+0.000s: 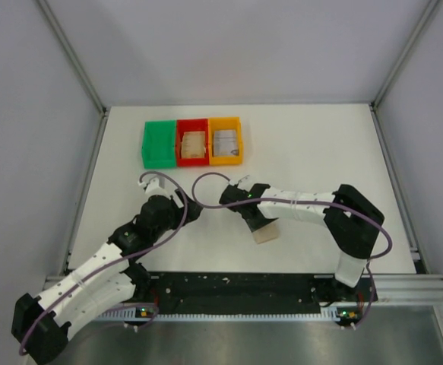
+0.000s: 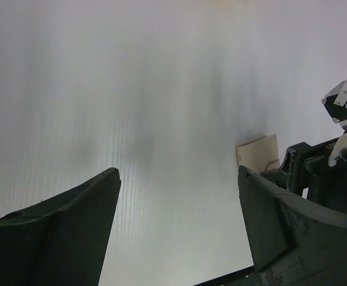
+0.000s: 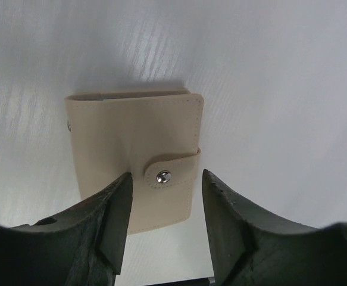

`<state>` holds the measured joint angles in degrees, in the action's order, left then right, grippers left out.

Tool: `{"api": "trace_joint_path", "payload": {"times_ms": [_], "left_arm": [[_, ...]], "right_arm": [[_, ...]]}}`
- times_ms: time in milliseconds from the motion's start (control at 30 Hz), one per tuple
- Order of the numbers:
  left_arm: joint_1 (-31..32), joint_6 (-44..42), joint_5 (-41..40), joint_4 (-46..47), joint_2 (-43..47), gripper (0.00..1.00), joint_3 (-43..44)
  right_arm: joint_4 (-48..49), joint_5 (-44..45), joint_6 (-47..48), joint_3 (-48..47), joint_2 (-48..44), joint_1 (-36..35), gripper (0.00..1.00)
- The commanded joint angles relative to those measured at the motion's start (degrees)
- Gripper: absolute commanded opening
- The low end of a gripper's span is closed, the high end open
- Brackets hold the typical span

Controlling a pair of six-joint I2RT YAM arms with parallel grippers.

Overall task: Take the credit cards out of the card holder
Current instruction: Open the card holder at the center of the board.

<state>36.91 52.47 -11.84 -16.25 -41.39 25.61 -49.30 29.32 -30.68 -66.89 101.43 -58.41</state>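
Observation:
The card holder (image 3: pixel 134 140), a tan wallet, lies flat on the white table, folded shut with its strap snapped. My right gripper (image 3: pixel 166 179) hovers just above it, open, one finger on each side of the snap strap. From above, the card holder (image 1: pixel 267 234) pokes out from under the right gripper (image 1: pixel 256 220). Tan credit cards (image 1: pixel 193 144) lie in the red bin and grey-silver cards (image 1: pixel 226 141) in the orange bin. My left gripper (image 1: pixel 151 181) stands open to the left with nothing between its fingers. In the left wrist view the gripper (image 2: pixel 178 173) frames bare table, with the card holder (image 2: pixel 258 152) off to the right.
A green bin (image 1: pixel 158 143), a red bin (image 1: pixel 181 154) and an orange bin (image 1: pixel 213 159) stand in a row at the back of the table. Grey walls close in the left, right and far sides. The right arm's purple cable (image 1: pixel 206 182) loops between the two grippers.

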Motion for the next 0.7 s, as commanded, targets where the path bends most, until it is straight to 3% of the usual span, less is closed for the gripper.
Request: {"api": "trace_joint_path", "payload": {"times_ms": [0, 233, 667], "left_arm": [[-0.17, -1.57, 1.19, 0.95, -0.27, 0.84, 0.76], [-0.17, -3.16, 7.26, 2.45, -3.96, 0.82, 2.25], [-0.08, -2.72, 7.97, 2.45, -4.05, 0.82, 2.52]], "right_arm": [[-1.41, 2.76, -1.49, -0.08, 3.42, -0.47, 0.48], [-1.59, 4.42, -3.07, 1.59, 2.38, -0.47, 0.3], [-5.37, 10.58, -2.9, 0.45, 0.35, 0.05, 0.2]]}}
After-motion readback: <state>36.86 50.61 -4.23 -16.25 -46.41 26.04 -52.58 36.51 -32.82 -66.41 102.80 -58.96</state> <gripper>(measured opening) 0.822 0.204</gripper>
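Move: The card holder lies right under the right hand, its middle about 1 cm ahead, 2 cm to the left and 2 cm below, with the snap of its strap practically between the fingertips. Farther out stand the yellow tray, some 27 cm ahead and 11 cm left of this hand, and the red tray, as far ahead but 21 cm left. From the left hand the holder is about 17 cm to the right, 2 cm back and 10 cm below. Sinking barely half a centimetre, the right hand narrows its half-open fingers around the strap's snap to a small gap, then drags the card holder about 2.5 cm to the right, fingertips swinging rightward by some 5–10 degrees. Meanwhile the empty left hand, fingers still wide open, drops about 2 cm while easing right and a little back, tipping down and turning slightly clockwise. ##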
